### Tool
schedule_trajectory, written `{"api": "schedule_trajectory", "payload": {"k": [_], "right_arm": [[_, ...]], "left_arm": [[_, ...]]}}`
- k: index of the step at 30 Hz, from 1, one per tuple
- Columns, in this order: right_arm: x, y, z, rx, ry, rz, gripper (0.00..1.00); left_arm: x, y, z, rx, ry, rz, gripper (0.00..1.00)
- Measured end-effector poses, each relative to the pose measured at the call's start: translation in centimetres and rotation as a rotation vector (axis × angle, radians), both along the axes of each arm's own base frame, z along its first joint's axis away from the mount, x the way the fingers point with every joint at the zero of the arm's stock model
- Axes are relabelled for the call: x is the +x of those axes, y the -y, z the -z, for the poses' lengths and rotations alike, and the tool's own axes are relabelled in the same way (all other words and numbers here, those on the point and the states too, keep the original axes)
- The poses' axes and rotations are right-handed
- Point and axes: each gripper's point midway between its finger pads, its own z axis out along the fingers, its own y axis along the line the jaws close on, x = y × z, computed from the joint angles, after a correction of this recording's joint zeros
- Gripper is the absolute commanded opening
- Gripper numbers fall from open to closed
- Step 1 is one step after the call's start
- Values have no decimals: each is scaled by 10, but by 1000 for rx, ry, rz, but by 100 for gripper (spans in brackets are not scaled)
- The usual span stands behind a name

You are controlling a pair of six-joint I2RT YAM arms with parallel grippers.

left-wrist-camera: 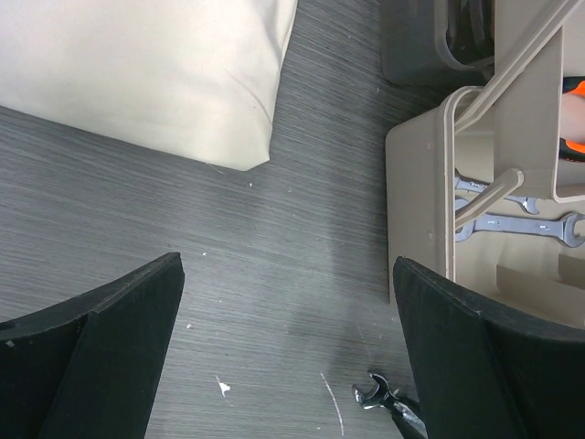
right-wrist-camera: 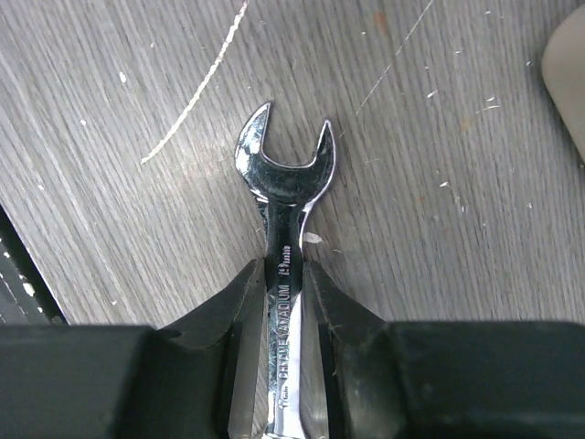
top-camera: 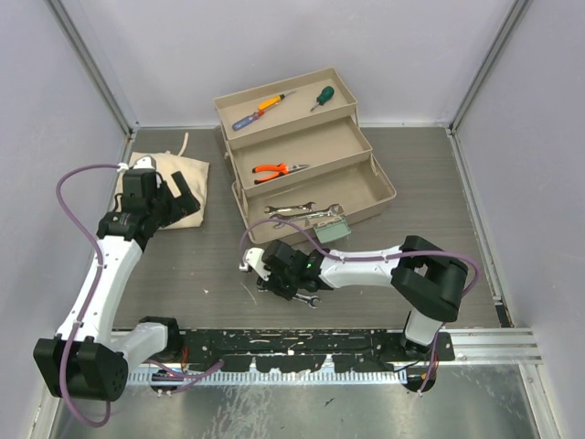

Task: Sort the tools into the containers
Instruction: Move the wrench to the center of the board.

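Note:
A silver open-end wrench (right-wrist-camera: 285,174) lies flat on the grey table, and my right gripper (right-wrist-camera: 284,274) is shut on its shaft, one finger (right-wrist-camera: 228,311) against each side. From above, the right gripper (top-camera: 291,283) sits in front of the tan toolbox (top-camera: 382,187), with the wrench's far head (top-camera: 312,300) sticking out. The lowest tray holds wrenches (top-camera: 302,210), the middle tray orange-handled pliers (top-camera: 274,169), and the top tray two screwdrivers (top-camera: 265,108) and a green-handled one (top-camera: 322,96). My left gripper (top-camera: 187,194) hangs open and empty over bare table (left-wrist-camera: 288,274).
A cream cloth bag (top-camera: 169,183) lies at the left under the left arm. The toolbox's pale green latch (top-camera: 331,230) juts toward the right gripper. The left wrist view shows the toolbox corner (left-wrist-camera: 416,183) and the held wrench's head (left-wrist-camera: 373,395).

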Motion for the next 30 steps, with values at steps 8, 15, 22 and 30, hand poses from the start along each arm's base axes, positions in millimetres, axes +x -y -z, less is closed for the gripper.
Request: {"api": "schedule_trajectory", "payload": {"k": [8, 15, 22, 30], "right_arm": [[0, 2, -21, 31, 22, 16, 51], [9, 10, -74, 170, 74, 180, 52], [-16, 58, -54, 143, -53, 388, 59], [-35, 97, -17, 23, -129, 499, 62]], "left_arm": [[0, 3, 0, -13, -1, 10, 98], [-3, 7, -5, -29, 13, 24, 98], [-12, 17, 15, -152, -24, -9, 98], [-20, 30, 54, -262, -144, -51, 98]]}}
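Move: The right fingers are still closed round the shaft of the small wrench, near its left head; the wrench's middle lies about 4 cm to that hand's right and 1 cm back, its right head some 9 cm right and 3 cm back, level with the fingertips. Inside the toolbox, the large wrench is roughly 17 cm ahead and 8 cm right; the green latch is about 13 cm ahead and 13 cm right. From the left hand, the small wrench lies some 25 cm right, 15 cm back and 18 cm below. The right hand opens and lets go of the small wrench's shaft, rising about 7 cm clear, then swings right and somewhat back along the wrench, some 10 cm to the right in all, while sinking again and turning about 30 degrees clockwise, so that its open fingers come down close over the right head. Meanwhile the empty left hand, fingers staying wide, first nearly waits, then drops about 5 cm with a smaller shift right and a little back towards the small wrench, its left side rolling down. ##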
